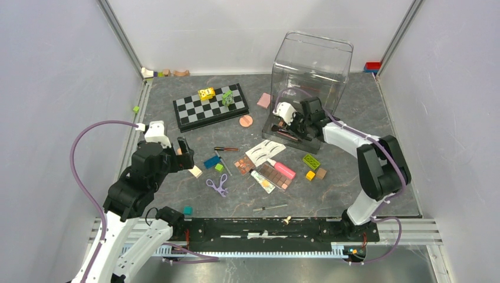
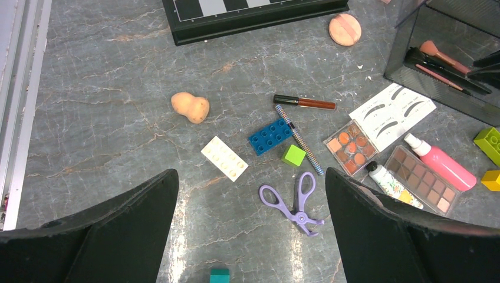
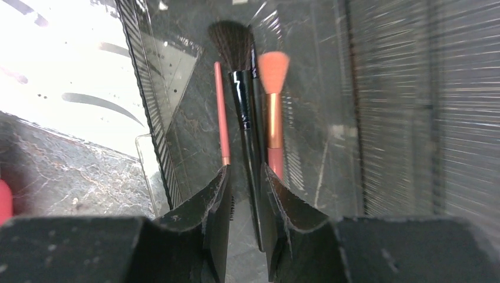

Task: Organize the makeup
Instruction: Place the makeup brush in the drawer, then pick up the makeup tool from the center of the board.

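Note:
My right gripper (image 3: pixel 244 174) is inside the clear organizer box (image 1: pixel 311 65), low over its dark floor, jaws slightly open. A black brush (image 3: pixel 243 88) lies between them, with a pink-bristled brush (image 3: pixel 273 100) and a thin pink pencil (image 3: pixel 221 112) on either side. My left gripper (image 2: pixel 250 177) hangs wide open and empty above the purple curler (image 2: pixel 298 200). On the table lie a peach sponge (image 2: pixel 190 107), a round puff (image 2: pixel 345 29), a brown tube (image 2: pixel 304 102), a glitter pencil (image 2: pixel 301 140), an orange palette (image 2: pixel 351 147), the white lash card (image 2: pixel 392 115), a pink tube (image 2: pixel 442 164), a cream tube (image 2: pixel 389 181) and the brown-pink palette (image 2: pixel 423 186).
The chessboard (image 1: pixel 211 106) lies at the back with toy pieces on it. Toy blocks are scattered about: blue (image 2: pixel 270 136), white (image 2: pixel 223 158), small green (image 2: pixel 293 155), teal (image 2: pixel 219 275), large green (image 1: pixel 311 161), yellow (image 1: pixel 310 175). A thin brush (image 1: pixel 270 207) lies near the front rail.

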Robot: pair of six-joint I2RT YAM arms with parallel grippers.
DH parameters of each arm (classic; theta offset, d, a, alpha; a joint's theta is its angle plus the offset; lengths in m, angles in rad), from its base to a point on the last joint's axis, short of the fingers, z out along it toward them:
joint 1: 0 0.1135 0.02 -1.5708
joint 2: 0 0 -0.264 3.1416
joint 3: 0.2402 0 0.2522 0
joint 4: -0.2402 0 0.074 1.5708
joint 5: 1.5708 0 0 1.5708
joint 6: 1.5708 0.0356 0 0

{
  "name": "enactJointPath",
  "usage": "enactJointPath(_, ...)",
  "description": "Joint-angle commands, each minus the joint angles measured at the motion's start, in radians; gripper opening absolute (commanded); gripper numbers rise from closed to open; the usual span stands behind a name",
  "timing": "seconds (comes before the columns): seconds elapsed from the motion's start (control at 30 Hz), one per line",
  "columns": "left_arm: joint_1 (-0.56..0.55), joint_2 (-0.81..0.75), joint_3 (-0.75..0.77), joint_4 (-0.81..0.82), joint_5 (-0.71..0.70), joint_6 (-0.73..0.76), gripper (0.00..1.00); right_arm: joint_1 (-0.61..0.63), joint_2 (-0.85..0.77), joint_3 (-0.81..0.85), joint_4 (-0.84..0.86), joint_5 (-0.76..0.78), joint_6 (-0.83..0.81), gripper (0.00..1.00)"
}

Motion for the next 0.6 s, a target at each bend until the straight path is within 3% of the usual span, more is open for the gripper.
enactJointPath(0.0, 0.006, 0.002, 0.0, 0.041, -0.007, -0.003, 1.0, -0.001, -0.11, 0.048, 0.009, -0.002, 0.056, 0.3)
enactJointPath(0.37, 0.005, 0.007, -0.001, 0.041, -0.006, -0.003, 1.0, 0.015, -0.374, -0.099, 0.14, -0.069, 0.292, 0.3)
enactJointPath(0.57, 0.005, 0.012, -0.001, 0.041, -0.007, -0.003, 1.0, 0.108, -0.476, -0.171, 0.173, -0.071, 0.464, 0.31)
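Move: The thin pink makeup brush already lies loose on the drawer floor, its middle some 4 cm left of the right hand, 1 cm nearer the robot and about 4 cm below. The big black brush is only about 2 cm left, level in reach; the coral brush is 2 cm left and 2 cm farther out. The white stencil sheet is about 11 cm left and 7 cm back. From the left hand, the thin brush is roughly 31 cm right, 17 cm ahead and 22 cm down. The thin pink brush is left among the other brushes as the empty right hand climbs away from it, about 13 cm up out of the open drawer. The hand rises almost straight at first, then also draws back some 4 cm and a little left, rolling its left side up about 20 degrees and tipping the fingers up about 10. The fingers stay partly open. ##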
